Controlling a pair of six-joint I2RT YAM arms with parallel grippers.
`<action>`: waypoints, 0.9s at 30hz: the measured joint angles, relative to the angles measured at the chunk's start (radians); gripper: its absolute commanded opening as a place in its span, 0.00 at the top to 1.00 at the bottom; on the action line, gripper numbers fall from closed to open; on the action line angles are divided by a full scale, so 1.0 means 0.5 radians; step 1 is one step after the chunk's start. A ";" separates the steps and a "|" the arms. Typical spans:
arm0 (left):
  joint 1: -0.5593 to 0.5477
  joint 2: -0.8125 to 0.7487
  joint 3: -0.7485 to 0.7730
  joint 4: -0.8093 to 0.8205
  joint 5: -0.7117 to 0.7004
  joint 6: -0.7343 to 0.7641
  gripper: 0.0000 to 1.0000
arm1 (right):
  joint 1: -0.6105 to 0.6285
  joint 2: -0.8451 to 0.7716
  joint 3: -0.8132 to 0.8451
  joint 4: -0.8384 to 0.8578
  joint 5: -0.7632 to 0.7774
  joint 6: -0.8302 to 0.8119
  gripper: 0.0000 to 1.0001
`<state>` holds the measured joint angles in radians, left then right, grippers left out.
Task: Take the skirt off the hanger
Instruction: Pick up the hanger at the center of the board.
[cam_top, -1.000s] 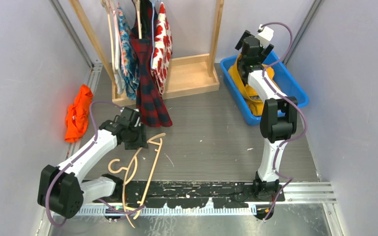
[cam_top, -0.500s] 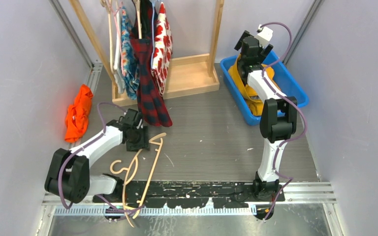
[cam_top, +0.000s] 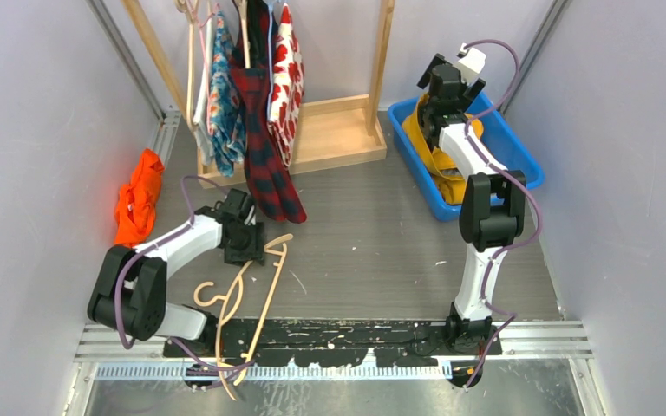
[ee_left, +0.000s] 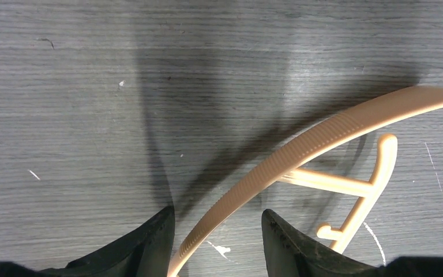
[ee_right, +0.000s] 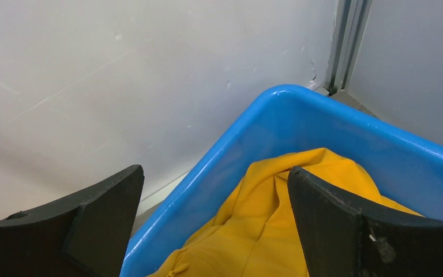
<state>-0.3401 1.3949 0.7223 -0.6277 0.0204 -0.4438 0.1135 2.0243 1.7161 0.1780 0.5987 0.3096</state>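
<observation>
A bare peach plastic hanger [cam_top: 270,260] lies on the grey floor. My left gripper [cam_top: 246,246] is low over its upper end. In the left wrist view the ribbed hanger arm [ee_left: 323,135] runs between the fingers of the left gripper [ee_left: 216,216], which is open, with a gap on each side. The yellow skirt [cam_top: 438,158] lies crumpled in the blue bin [cam_top: 520,156] at the back right. My right gripper [cam_top: 447,85] hovers above the bin's far corner. It stands wide open and empty [ee_right: 216,179] over the skirt [ee_right: 300,231] and the bin rim [ee_right: 254,133].
The peach hanger's hook points left, near the arm bases. A wooden rack [cam_top: 338,134] at the back holds several hanging garments, a dark plaid one [cam_top: 264,165] lowest. An orange cloth [cam_top: 137,208] lies by the left wall.
My left arm has folded in, its gripper has shifted slightly right over the hanger, and its jaws have widened a little. The right arm has barely moved.
</observation>
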 measured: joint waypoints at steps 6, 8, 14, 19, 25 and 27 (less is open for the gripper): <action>0.004 0.058 0.034 0.026 0.024 -0.005 0.64 | -0.041 0.000 0.000 -0.001 -0.013 0.000 0.00; 0.006 0.109 0.069 0.037 0.040 0.000 0.81 | -0.056 0.000 0.000 -0.001 -0.016 0.000 0.00; 0.014 0.213 0.146 0.055 0.156 0.108 1.00 | -0.077 -0.001 -0.009 0.001 -0.018 0.002 0.00; 0.015 0.233 0.167 0.074 0.227 0.168 1.00 | -0.078 -0.001 -0.053 -0.002 -0.018 0.007 0.00; -0.007 0.220 0.311 -0.094 0.224 0.220 1.00 | -0.079 -0.001 -0.056 -0.017 -0.021 0.024 0.00; -0.036 0.210 0.465 -0.173 0.234 0.242 1.00 | -0.079 -0.001 -0.056 -0.027 -0.028 0.039 0.00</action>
<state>-0.3580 1.4998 0.9546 -0.7143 0.1375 -0.3229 0.0742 2.0239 1.6882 0.1646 0.5846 0.3290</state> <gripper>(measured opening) 0.057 0.998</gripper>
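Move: The hanger's far shoulder lies almost within the left hand's half-open fingers, about 2 cm ahead, 2 cm to the right and at fingertip height. Its hook lies some 11 cm left and 8 cm back. The plaid garment's hem hangs about 6 cm ahead, 6 cm right and 8 cm higher; the orange cloth lies around 14 cm ahead and 26 cm left. From the right hand the far shoulder is roughly 38 cm back, 48 cm left and 25 cm below. Forward and to the right, low along the table, the left hand slides about 3 cm while its fingers close and pinch the hanger's far shoulder. After a brief stay it goes up nearly 4 cm, still edging forward and right beside the plaid garment and turning some 10 degrees clockwise in all. The open right hand shifts 2 cm right, then sinks slightly. ##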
